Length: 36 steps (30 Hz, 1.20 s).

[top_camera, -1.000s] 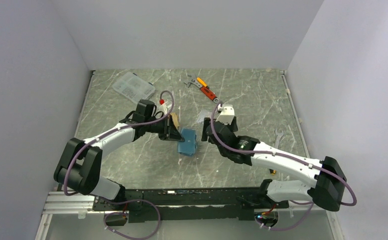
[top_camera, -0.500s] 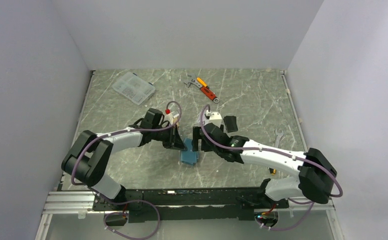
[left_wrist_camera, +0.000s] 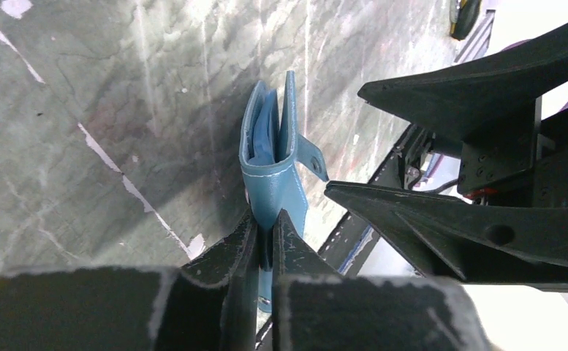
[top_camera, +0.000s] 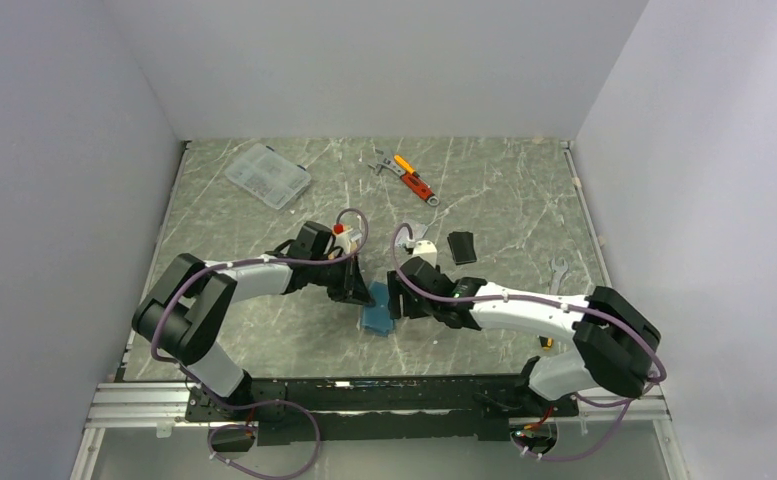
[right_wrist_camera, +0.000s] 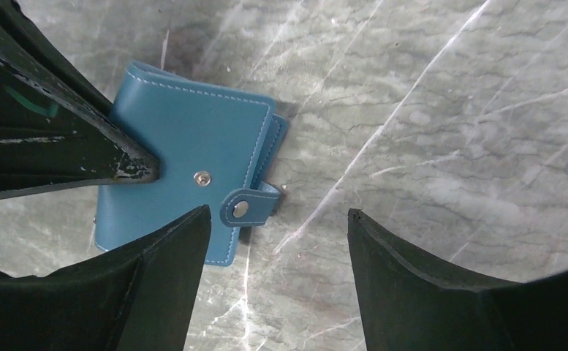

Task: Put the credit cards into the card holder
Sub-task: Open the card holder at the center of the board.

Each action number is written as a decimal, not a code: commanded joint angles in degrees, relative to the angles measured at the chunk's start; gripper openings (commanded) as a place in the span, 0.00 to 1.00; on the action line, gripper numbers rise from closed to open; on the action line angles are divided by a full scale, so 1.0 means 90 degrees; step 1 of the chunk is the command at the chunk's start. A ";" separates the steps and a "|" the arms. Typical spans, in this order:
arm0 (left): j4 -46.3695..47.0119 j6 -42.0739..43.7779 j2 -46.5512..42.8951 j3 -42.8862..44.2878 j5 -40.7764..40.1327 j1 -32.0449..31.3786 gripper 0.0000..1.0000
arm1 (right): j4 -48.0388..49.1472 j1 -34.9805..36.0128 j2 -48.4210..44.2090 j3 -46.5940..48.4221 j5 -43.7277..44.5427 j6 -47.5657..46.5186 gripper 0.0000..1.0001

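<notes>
The card holder (top_camera: 376, 312) is a teal-blue wallet, folded shut, with its snap strap (right_wrist_camera: 245, 207) hanging loose. It stands on edge on the marble table (top_camera: 484, 190) in the left wrist view, showing light-blue layers (left_wrist_camera: 266, 135). My left gripper (left_wrist_camera: 266, 223) is shut on one cover of it, near the fold (top_camera: 361, 291). My right gripper (right_wrist_camera: 278, 214) is open just right of the holder, one fingertip (right_wrist_camera: 193, 219) over its lower corner by the strap, nothing between the fingers (top_camera: 396, 298). The credit cards are the small black stack right of the grippers.
The small black stack of credit cards lies right of the grippers. At the back are a clear plastic parts box (top_camera: 268, 175) and an orange-red tool (top_camera: 414, 180). A wrench (top_camera: 556, 272) lies at the right.
Both grippers have closed in on the table's middle. The left carried the card holder toward the near edge. The right swung left to the holder, and the black stack of cards now lies uncovered.
</notes>
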 commanded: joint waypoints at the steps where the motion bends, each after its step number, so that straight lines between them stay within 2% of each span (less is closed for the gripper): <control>1: -0.0176 0.0202 0.0047 0.0079 -0.0434 -0.0121 0.16 | 0.0417 0.0065 0.0293 -0.0028 -0.0280 0.0069 0.71; 4: -0.0387 0.0255 0.0072 0.0123 -0.0592 -0.0194 0.28 | 0.0444 0.0074 0.0509 0.0031 -0.0256 0.0097 0.70; 6: -0.0508 0.0306 0.0050 0.0187 -0.0680 -0.0223 0.42 | 0.0476 0.0071 0.0583 0.0053 -0.0170 0.0119 0.68; 8: -0.0583 0.0353 0.0013 0.0203 -0.0703 -0.0229 0.60 | 0.0503 0.0071 0.0612 0.0087 -0.0078 0.0106 0.66; 10: -0.0680 0.0440 -0.0070 0.0236 -0.0727 -0.0224 0.69 | 0.0437 0.0071 0.0656 0.0135 0.0094 0.0116 0.63; 12: -0.0815 0.0530 -0.0153 0.0287 -0.0763 -0.0225 0.70 | 0.0417 0.0076 0.0651 0.0147 0.0209 0.0090 0.59; 24: -0.1538 0.1692 -0.0651 0.0848 -0.1321 -0.0240 0.73 | 0.0492 0.0073 0.0211 -0.0438 0.0638 0.0501 0.17; 28: -0.1939 0.2135 -0.0675 0.1268 -0.1777 -0.0610 0.80 | 0.0577 0.0049 0.0111 -0.0673 0.0619 0.0649 0.03; 31: -0.2151 0.2414 -0.0452 0.1660 -0.2114 -0.0948 0.83 | 0.0799 0.0019 -0.0058 -0.0903 0.0411 0.0718 0.01; 34: -0.2679 0.2515 -0.0055 0.2233 -0.2143 -0.0869 0.85 | 0.0638 0.0023 -0.0283 -0.1050 0.0339 0.0817 0.02; 35: -0.2840 0.2601 0.0013 0.2400 -0.2128 -0.0780 0.85 | 0.0519 0.0021 -0.0414 -0.1104 0.0328 0.0822 0.04; 36: -0.2916 0.2640 -0.0003 0.2504 -0.2106 -0.0669 0.85 | 0.0389 0.0022 -0.0630 -0.1172 0.0314 0.0784 0.11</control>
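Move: Right at the open right fingers lies the card holder's loose strap, about 1 cm left, 1 cm ahead and 3 cm below; the holder's middle is some 4 cm left, 1 cm ahead and 3 cm lower. The white card packet lies about 15 cm ahead and 2 cm right, the black cards 13 cm ahead and 12 cm right. The left hand still pinches the holder's left edge: its middle is 2 cm right, 1 cm back and 2 cm below, the strap 5 cm right, 1 cm back and 3 cm below. Letting go of the holder's left edge, the left fingers open wide as they dip about 2 cm, then rise some 6 cm and go forward, finally swinging right over the holder's far end, wrist tilting. The right hand sinks about 3 cm, shuts its fingers on the strap and eases right, away from the holder, still pinching it. ##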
